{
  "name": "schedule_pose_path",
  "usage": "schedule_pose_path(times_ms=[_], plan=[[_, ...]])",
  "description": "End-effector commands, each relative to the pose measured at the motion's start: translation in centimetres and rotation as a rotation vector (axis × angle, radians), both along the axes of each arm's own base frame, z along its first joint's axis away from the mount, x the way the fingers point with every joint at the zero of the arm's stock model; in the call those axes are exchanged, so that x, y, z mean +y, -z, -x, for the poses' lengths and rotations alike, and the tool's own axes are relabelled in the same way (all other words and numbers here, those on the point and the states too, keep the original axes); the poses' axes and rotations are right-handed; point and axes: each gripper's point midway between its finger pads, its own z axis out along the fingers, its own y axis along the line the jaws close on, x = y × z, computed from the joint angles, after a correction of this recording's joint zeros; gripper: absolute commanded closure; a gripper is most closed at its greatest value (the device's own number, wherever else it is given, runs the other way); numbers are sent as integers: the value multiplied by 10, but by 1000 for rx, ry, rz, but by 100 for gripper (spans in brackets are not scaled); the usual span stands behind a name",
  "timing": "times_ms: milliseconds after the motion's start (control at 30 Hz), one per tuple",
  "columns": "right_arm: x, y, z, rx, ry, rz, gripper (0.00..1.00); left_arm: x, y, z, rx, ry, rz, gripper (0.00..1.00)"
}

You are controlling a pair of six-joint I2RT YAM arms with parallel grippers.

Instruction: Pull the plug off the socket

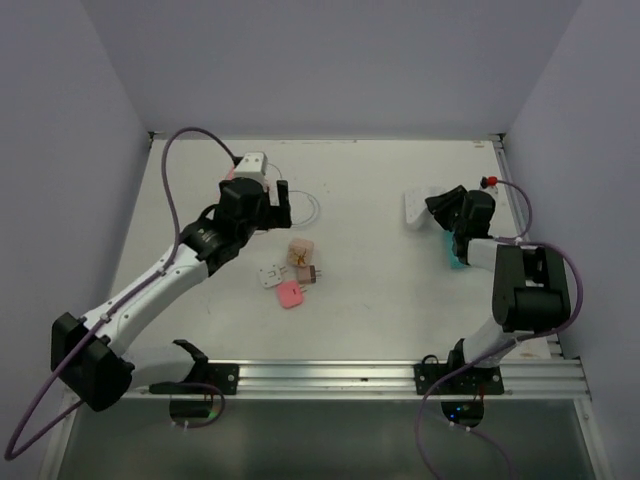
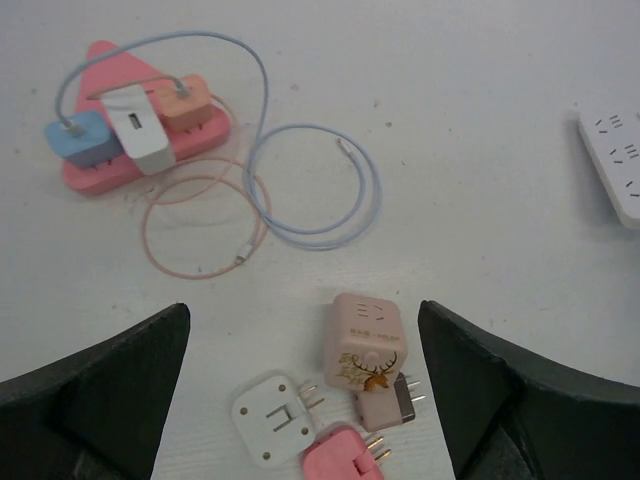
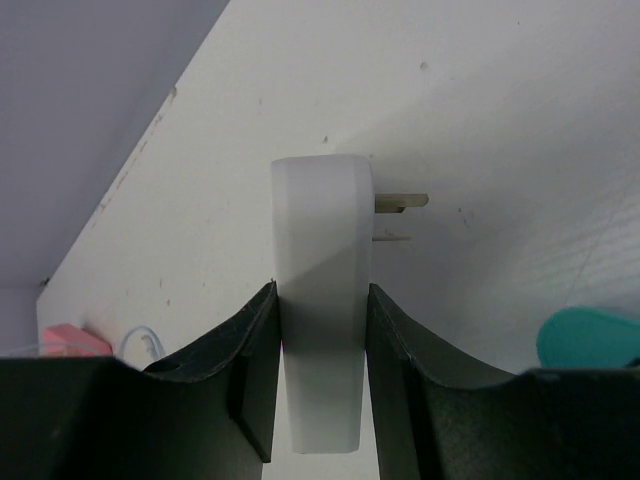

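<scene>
My left gripper [image 2: 303, 330] is open and hangs over a loose cluster on the table: a beige cube socket with a deer print [image 2: 368, 340], a brownish plug [image 2: 385, 405], a white plug [image 2: 272, 418] and a pink plug [image 2: 345, 455]. Nothing is between its fingers. In the top view this cluster [image 1: 295, 268] lies just right of and nearer than the left gripper [image 1: 280, 212]. My right gripper [image 3: 322, 300] is shut on a white socket strip [image 3: 320, 230] held on edge, with two prongs sticking out of its side. The right gripper [image 1: 440, 205] and white socket strip [image 1: 415, 208] are at the table's right.
A pink triangular socket [image 2: 100, 165] carrying blue, white and orange chargers sits far left with looped blue and pink cables [image 2: 300, 190]. A teal object [image 3: 590, 335] lies near the right gripper. The walls stand close on both sides.
</scene>
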Motion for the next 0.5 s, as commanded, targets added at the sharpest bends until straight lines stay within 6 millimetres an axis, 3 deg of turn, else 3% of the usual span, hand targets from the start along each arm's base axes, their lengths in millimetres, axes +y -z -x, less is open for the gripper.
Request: schedule_pose_path(times_ms=[0,67,167,333,467], plan=[[-5,-14,-30,-71,-1,-54,100,48,-24,8,-3,-112,-17,0],[-15,3,-34,-30,19,-72,100,64,-29,11,-14,-140,-26,0],[-27,15,-37,11,35,-85,89,92,-32,21,-40,-199,-53,0],[-42,28,-31,70,41,-80,55,110,-4,33,-35,-222,-102,0],[-49,24,-28,101,46,-34,29,115,22,42,-2,-219,-128,0]])
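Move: Just ahead of the right hand, about 4 cm out and some 8 cm below it, is the clear spot for the white socket it still holds; the teal socket lies about 7 cm back and 8 cm to its right. From the open left hand, the pink socket is roughly 18 cm ahead, 9 cm left and 19 cm down; the blue cable coil lies 16 cm ahead, 5 cm right, the deer plug 1 cm back, 5 cm right. Carrying the white socket on past the teal one, the right hand goes forward about 4 cm and steadily right, then sinks and eases back slightly as its fingers open and let go. The left hand, open and empty, swings some 10 cm left, away from the deer plug, rising a little, then dropping and drawing back while turning about 10 degrees counter-clockwise. ##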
